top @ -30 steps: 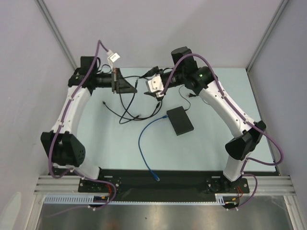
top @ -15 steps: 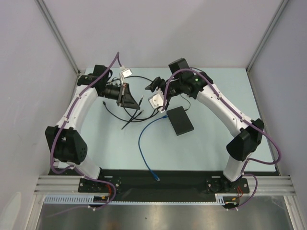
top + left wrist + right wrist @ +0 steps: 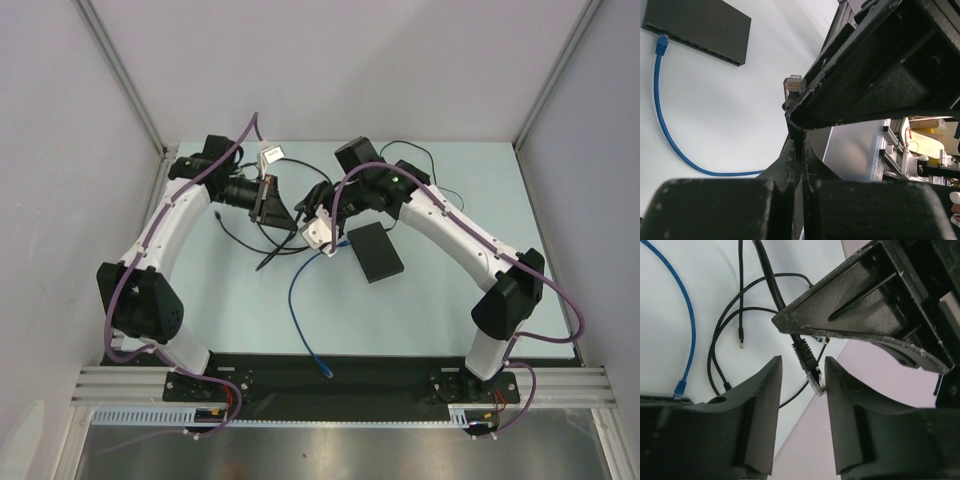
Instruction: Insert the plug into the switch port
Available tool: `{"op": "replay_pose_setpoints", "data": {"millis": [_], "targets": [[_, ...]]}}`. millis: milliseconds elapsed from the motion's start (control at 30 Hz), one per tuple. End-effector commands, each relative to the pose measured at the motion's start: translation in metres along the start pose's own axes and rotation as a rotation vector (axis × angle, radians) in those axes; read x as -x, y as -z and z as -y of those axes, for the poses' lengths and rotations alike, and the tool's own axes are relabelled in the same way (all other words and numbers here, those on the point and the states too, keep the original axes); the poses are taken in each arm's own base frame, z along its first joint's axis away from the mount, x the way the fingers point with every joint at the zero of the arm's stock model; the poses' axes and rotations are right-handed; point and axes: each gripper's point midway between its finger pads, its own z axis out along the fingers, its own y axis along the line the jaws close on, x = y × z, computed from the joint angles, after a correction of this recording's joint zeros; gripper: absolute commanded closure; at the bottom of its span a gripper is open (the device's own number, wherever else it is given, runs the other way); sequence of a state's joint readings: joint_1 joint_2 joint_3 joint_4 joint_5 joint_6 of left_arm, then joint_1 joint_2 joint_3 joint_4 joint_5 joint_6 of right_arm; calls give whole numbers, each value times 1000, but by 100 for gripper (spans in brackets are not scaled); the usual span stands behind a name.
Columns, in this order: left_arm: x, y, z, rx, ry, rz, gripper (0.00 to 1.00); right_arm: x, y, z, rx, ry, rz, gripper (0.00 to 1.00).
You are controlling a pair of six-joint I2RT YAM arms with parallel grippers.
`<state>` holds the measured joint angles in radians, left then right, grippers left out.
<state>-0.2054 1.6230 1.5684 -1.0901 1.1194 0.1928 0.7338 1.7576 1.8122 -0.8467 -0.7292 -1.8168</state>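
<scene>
The switch [image 3: 375, 251] lies flat on the table right of centre, and the left wrist view shows it at top left [image 3: 695, 27]. My left gripper [image 3: 288, 215] [image 3: 799, 145] is shut on a black cable just behind its clear plug [image 3: 793, 87], which sticks out past the fingertips. My right gripper [image 3: 308, 212] [image 3: 802, 375] faces it, open. Its fingers stand on either side of the plug [image 3: 815, 381], which is close to the right finger [image 3: 850, 405].
A blue cable [image 3: 300, 300] is plugged into the switch's left edge [image 3: 661, 44] and curls toward the front rail. Loose black cables [image 3: 262, 240] [image 3: 725, 335] loop on the table under both grippers. Grey walls close in the back and sides.
My right gripper has come down to the left gripper, and its jaws have narrowed around the plug. The left gripper has shifted nearer with the cable.
</scene>
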Motion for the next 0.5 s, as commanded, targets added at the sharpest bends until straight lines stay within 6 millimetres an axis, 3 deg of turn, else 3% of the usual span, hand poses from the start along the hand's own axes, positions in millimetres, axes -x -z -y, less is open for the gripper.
{"op": "replay_pose_setpoints", "data": {"millis": [0, 100, 133, 200, 267, 300, 333, 367, 400, 433, 467], "targets": [[5, -3, 8, -7, -29, 3, 96, -2, -5, 4, -1, 47, -37, 62], [8, 0, 14, -9, -61, 18, 90, -10, -11, 5, -19, 3, -60, 97], [9, 1, 16, -7, -73, 26, 86, -12, -11, 14, -52, -7, -64, 100], [16, 8, 21, 10, -129, 73, 79, -14, -9, 19, -84, -86, -58, 100], [21, 21, 18, 40, -135, 140, 62, -13, 1, 37, -152, -151, -31, 100], [37, 30, 16, 61, -215, 211, 54, -14, 8, 41, -176, -244, 5, 100], [44, 45, 28, 88, -272, 277, 37, -14, 14, 53, -208, -284, 21, 100], [46, 61, 16, 127, -211, 341, 29, -14, 17, 57, -224, -329, 37, 100], [62, 81, 26, 179, -333, 437, 22, -17, 25, 62, -257, -419, 70, 100], [66, 103, 15, 246, -326, 498, 20, -14, 31, 68, -283, -447, 90, 100], [65, 111, 8, 286, -326, 527, 17, -17, 33, 68, -299, -490, 102, 100]]}}
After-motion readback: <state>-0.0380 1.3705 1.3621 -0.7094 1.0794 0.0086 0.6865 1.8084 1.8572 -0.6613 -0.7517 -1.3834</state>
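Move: The black cable's plug already sits between the right hand's half-open fingers, practically at its hand point, while the left hand still grips the cable just behind it, with the plug about 2 cm ahead, 2 cm right and 1 cm up. From the right hand, the switch lies roughly 6 cm ahead, 15 cm right and 27 cm below. The blue plug at its edge is some 8 cm ahead, 7 cm right and 27 cm down. The right fingers shut on the black plug and keep it pinched, dipping a little before carrying it about 4 cm forward and slightly up while the wrist swings some 20 degrees, partly clockwise. As that grip closes, the left fingers start to open, end wide around the cable, and the left hand draws off late and fast, about 5 cm to its left with some rise and forward travel, away from the plug and the right hand. ##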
